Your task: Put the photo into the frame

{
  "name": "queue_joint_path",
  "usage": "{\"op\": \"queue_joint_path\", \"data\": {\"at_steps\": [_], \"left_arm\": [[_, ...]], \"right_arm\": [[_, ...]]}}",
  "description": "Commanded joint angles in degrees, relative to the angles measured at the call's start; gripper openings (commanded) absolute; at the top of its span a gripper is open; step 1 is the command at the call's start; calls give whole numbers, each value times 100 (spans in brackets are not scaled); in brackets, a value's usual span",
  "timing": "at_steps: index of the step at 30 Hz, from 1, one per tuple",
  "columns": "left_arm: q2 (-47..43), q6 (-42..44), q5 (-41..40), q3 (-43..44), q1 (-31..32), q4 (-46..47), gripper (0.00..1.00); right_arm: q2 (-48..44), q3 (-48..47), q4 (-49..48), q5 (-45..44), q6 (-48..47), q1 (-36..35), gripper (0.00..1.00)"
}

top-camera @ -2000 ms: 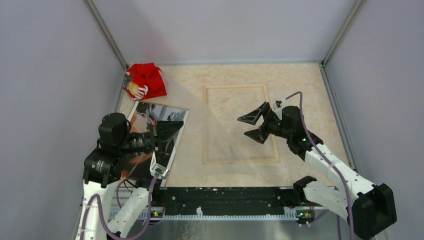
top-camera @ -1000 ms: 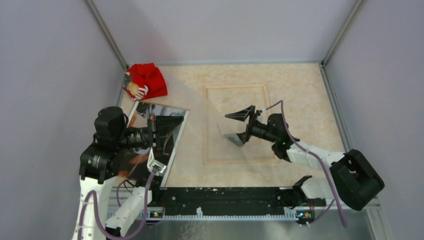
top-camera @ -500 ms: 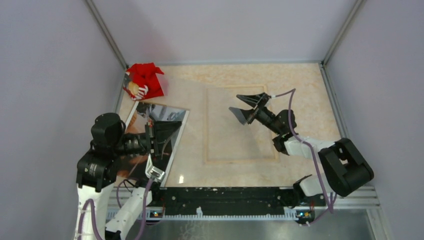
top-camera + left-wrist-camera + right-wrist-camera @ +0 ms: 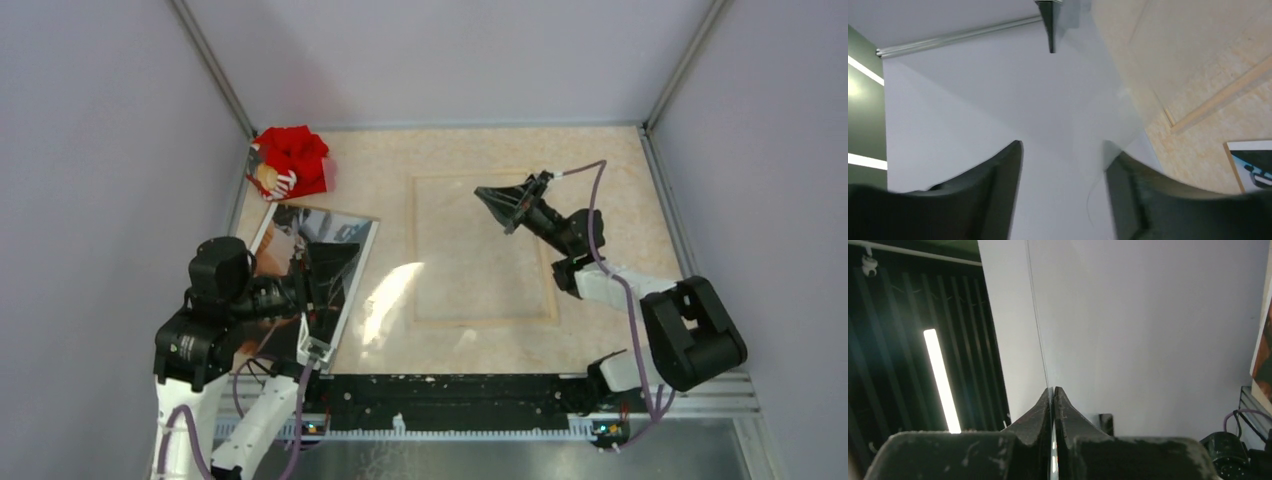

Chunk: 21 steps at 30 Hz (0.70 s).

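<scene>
The photo (image 4: 292,232) lies face up at the table's left, partly under my left arm; one corner (image 4: 1254,161) shows in the left wrist view. The frame (image 4: 412,250) lies flat mid-table, wood side up, and its rail (image 4: 1228,95) is also seen from the left wrist. A clear sheet (image 4: 400,290) hangs tilted above the table between both grippers. My right gripper (image 4: 503,205) (image 4: 1053,390) is shut on the sheet's thin edge (image 4: 1035,315). My left gripper (image 4: 322,272) (image 4: 1063,165) is open over the photo, with the sheet's edge (image 4: 1128,100) by its right finger.
A red cloth figure (image 4: 290,163) sits in the back left corner. Grey walls close in the table on three sides. A black rail (image 4: 450,400) with the arm bases runs along the near edge.
My left gripper went from shut to open and let go of the clear sheet. My right gripper swung toward the back, closed on the sheet's far edge and now carries it.
</scene>
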<state>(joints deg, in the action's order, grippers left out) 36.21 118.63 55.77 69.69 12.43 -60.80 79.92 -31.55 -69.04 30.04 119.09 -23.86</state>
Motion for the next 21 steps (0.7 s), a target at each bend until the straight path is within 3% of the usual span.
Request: {"op": "queue_joint_path", "data": {"at_steps": [1, 2, 5, 8, 12, 15, 18, 21], "left_arm": [[-173, 2981, -784, -388, -3, -245, 93], [-221, 2805, -1081, -560, -3, -217, 98], [-335, 2088, -1909, -1075, -3, -189, 99], [-312, 1783, -2232, -1441, -3, -582, 99], [-439, 1378, -2261, -1920, -3, -999, 99], [-528, 687, -2319, -2269, -3, -762, 99], [-373, -917, -2231, -2333, -3, -224, 99], [141, -2818, -2240, -2066, -3, 180, 99]], "right_arm": [[-423, -499, 555, 515, -865, 632, 0], [-524, -606, 1137, 684, -1329, 847, 0], [-776, -1034, 3055, 949, -2859, 1310, 0], [-680, -1268, 4068, 955, -3862, 1400, 0], [-350, -1328, 4998, 699, -4797, 1397, 0], [-51, -1313, 5256, 582, -5079, 1404, 0], [-70, -1459, 5329, 449, -5053, 1325, 0], [-247, -2117, 6190, 85, -5476, 1156, 0]]}}
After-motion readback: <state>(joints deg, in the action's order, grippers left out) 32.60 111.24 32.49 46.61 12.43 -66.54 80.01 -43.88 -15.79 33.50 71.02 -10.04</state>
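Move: Below the left hand by some 37 cm lies the photo, its middle about 13 cm ahead and 14 cm to the left; the red cloth is some 42 cm ahead and 15 cm left, and the frame's middle 22 cm ahead and 22 cm right. The right hand, shut on the clear sheet's edge, has the frame's middle about 7 cm ahead, level sideways, 32 cm below. Left hand opens, sinking about 20 cm towards the photo; right lowers the clear sheet 13 cm, forward and rightward. ##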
